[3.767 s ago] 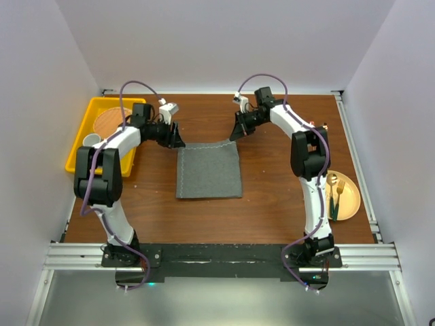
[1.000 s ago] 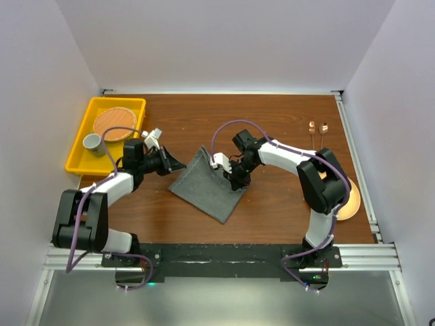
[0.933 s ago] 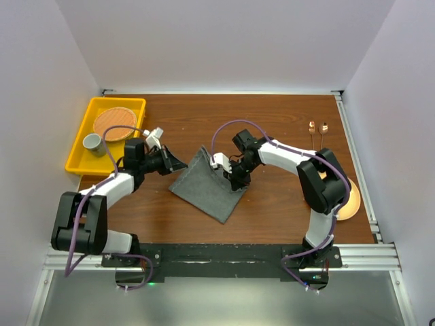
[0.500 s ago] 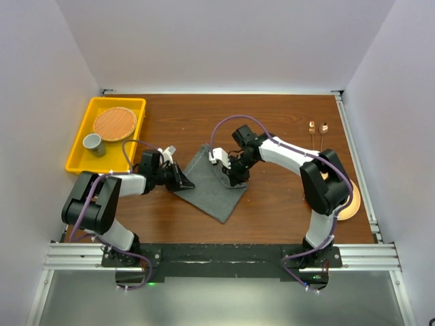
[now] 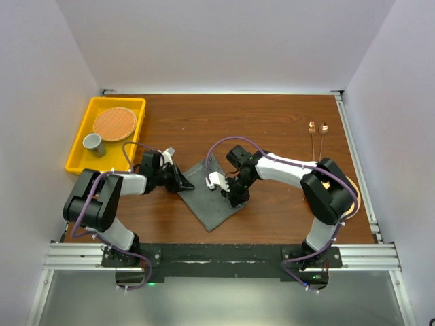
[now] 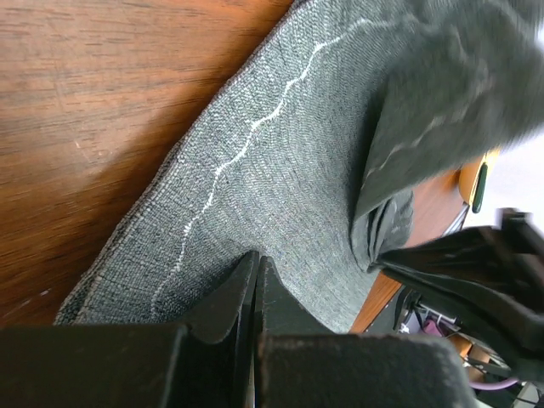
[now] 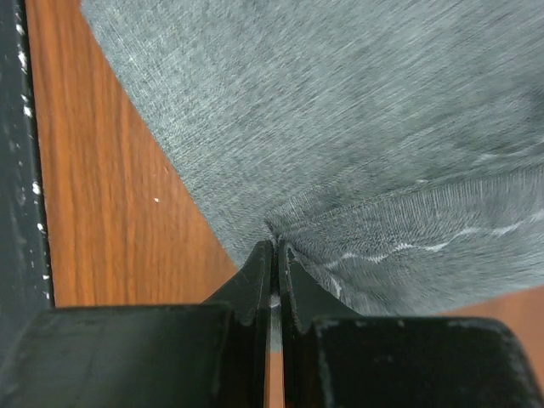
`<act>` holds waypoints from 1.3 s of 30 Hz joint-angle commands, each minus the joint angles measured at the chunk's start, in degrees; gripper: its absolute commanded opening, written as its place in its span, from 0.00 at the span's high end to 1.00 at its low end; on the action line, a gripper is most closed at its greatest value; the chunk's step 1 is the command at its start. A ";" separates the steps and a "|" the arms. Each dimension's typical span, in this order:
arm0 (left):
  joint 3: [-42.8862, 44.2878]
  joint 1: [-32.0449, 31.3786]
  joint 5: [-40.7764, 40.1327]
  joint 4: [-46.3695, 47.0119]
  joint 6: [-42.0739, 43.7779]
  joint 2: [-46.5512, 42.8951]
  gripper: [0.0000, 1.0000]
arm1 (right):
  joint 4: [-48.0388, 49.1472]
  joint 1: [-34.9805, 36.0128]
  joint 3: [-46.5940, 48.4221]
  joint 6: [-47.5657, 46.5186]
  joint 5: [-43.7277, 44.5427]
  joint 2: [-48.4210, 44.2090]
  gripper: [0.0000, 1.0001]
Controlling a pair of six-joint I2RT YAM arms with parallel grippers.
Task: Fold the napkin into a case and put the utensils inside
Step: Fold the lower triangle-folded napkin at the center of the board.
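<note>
The dark grey napkin (image 5: 207,204) lies as a skewed diamond at mid-table, partly folded over itself. My right gripper (image 5: 234,200) is shut on its right edge, and the wrist view shows the cloth (image 7: 340,127) bunched into the tips (image 7: 274,246). My left gripper (image 5: 189,185) is at the napkin's left corner. Its jaws are shut, tips (image 6: 255,259) lying on the flat cloth (image 6: 289,170) beside the pale hem, with no cloth seen between them. Two copper utensils (image 5: 317,128) lie at the back right, far from both grippers.
A yellow tray (image 5: 78,153) at the back left holds a woven round mat (image 5: 115,123) and a grey cup (image 5: 93,143). A yellow-orange plate (image 5: 353,198) sits at the right edge, mostly behind my right arm.
My left gripper has moved right and nearer onto the napkin's left corner. My right gripper has drawn its edge of the cloth toward the front, and the napkin has shifted nearer and narrowed.
</note>
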 commanded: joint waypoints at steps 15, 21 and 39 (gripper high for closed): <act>11.69 10.38 -0.77 -18.44 25.24 -17.19 1.00 | 1.47 -4.09 2.94 -23.32 14.94 5.22 1.00; 21.94 11.26 7.05 -21.32 41.63 -12.56 0.60 | 1.65 -6.91 4.43 -37.74 17.05 5.66 1.00; 60.92 1.60 9.87 -42.88 80.78 19.45 0.54 | 2.88 -8.05 7.24 -42.59 17.23 7.42 1.00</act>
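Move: The napkin's folded edge already ends in the right hand's shut fingertips. Its middle lies about 4 cm ahead and 9 cm left of them, at their height, and its near corner 9 cm back and 9 cm left. The left hand's shut tips rest on the cloth; its far corner is some 12 cm ahead and 6 cm right of them, the left corner 2 cm back and 4 cm left. The yellow tray is about 19 cm ahead, 28 cm left. The napkin is pushed forward across the board and swivelled by the right hand, which stays low with its fingertips shut on the end of the fold, travelling about 12 cm forward, slightly right, and twisting some 40 degrees counter-clockwise. The left fingers lift off the cloth, rise and swing forward, first leftward then back, half opening and rolling about 70 degrees clockwise, then sink a little above the far corner. ##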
